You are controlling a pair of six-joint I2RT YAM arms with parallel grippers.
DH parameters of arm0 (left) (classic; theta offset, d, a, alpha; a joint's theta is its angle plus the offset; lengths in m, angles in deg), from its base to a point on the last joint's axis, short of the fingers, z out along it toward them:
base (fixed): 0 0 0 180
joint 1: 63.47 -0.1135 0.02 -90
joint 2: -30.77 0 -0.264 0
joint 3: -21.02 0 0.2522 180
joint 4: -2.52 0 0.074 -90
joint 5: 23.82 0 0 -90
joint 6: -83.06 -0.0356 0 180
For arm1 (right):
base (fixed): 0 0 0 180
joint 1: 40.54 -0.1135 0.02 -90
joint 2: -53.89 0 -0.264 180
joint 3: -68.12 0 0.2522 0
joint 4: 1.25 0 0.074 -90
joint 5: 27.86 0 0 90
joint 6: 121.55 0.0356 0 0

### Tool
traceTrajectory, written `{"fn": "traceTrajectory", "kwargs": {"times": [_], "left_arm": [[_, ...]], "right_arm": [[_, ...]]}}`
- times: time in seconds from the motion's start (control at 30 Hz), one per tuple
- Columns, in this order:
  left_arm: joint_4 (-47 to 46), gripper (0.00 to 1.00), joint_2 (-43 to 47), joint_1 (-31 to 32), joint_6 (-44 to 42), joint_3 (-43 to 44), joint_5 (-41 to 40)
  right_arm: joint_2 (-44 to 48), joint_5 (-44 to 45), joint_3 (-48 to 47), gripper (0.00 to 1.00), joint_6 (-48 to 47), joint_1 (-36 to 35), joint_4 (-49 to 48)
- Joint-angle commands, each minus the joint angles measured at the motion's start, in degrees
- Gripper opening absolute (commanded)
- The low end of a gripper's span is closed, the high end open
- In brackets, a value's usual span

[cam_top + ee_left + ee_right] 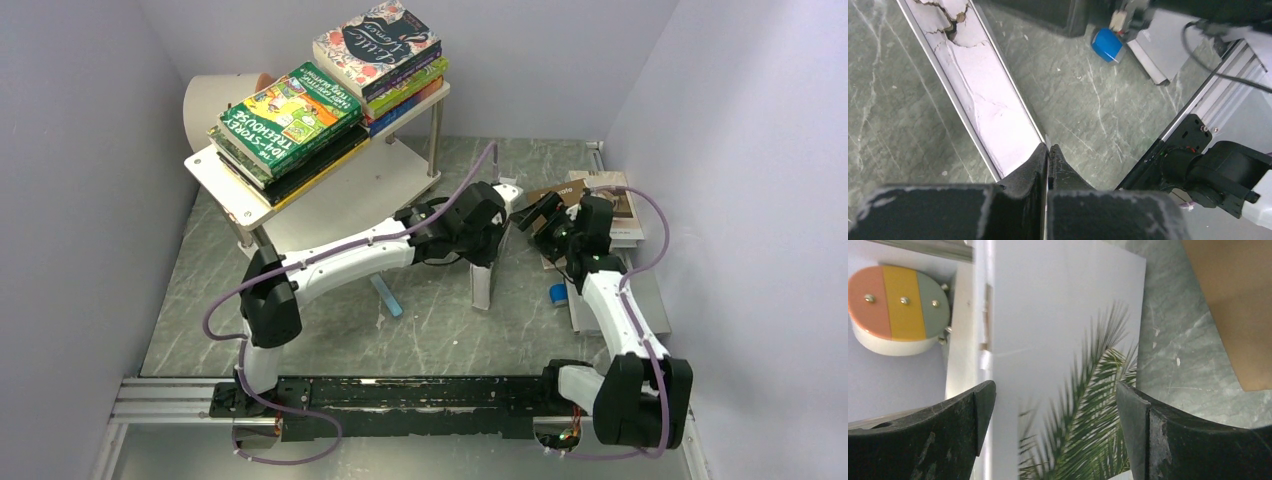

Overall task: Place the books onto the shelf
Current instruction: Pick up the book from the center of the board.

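The shelf [340, 200] stands at the back left. Two stacks of books lie on its top board, the green Treehouse one [290, 115] and the floral Little Women one [378, 45] uppermost. At mid-table my left gripper [482, 260] [1048, 149] is shut on a thin white book [484, 288] [983, 100] that stands on edge. My right gripper [530, 214] [1055, 390] is open just right of it. That white cover with its green palm leaf [1068, 340] lies between the spread fingers, which stand apart from it. A brown book [556, 192] [1233, 305] and more books [615, 205] lie at the right.
A small blue block [558, 293] [1108, 44] and a flat grey board [652, 300] lie beside the right arm. A small blue bar [388, 297] lies on the marbled table under the left arm. A white cylinder [215, 95] [895, 305] sits behind the shelf. Walls close in on both sides.
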Motion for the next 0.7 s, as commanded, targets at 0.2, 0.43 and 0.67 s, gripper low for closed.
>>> {"fn": "traceTrajectory", "kwargs": {"times": [0.2,0.43,0.67], "left_arm": [[-1.2,0.11,-1.9,2.0,-0.7,0.4,0.8],[-3.6,0.31,-0.6,1.9,0.0,-1.5,4.1],[-6.4,0.32,0.1,1.2,1.3,-4.1,10.0]], "right_arm": [[4.8,5.4,-4.9,0.94,-1.6,0.4,6.4],[1.4,2.8,-5.5,0.94,-2.4,0.4,5.5],[0.3,0.4,-5.9,0.96,-3.5,0.4,4.5]]}}
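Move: The white palm-leaf book stands on its long edge between the hands: its middle is about 5 cm ahead, 2 cm left and 9 cm below the left hand, and roughly 3 cm back, 5 cm left and 5 cm below the right. The brown book lies some 10 cm right of the right hand, level with it and 13 cm below. The blue tape lies some 15 cm back, 6 cm right and 13 cm below that same hand. Easing back and to the right by about 3 cm in all, and sinking some 1.5 cm early on, the left hand works at the near end of the book's upturned spine; its shut fingers part to about a third. The right hand, fingers still wide open around the spine's line, lifts about 4.5 cm, tipping up slightly, then sinks back some 3 cm and levels again. ##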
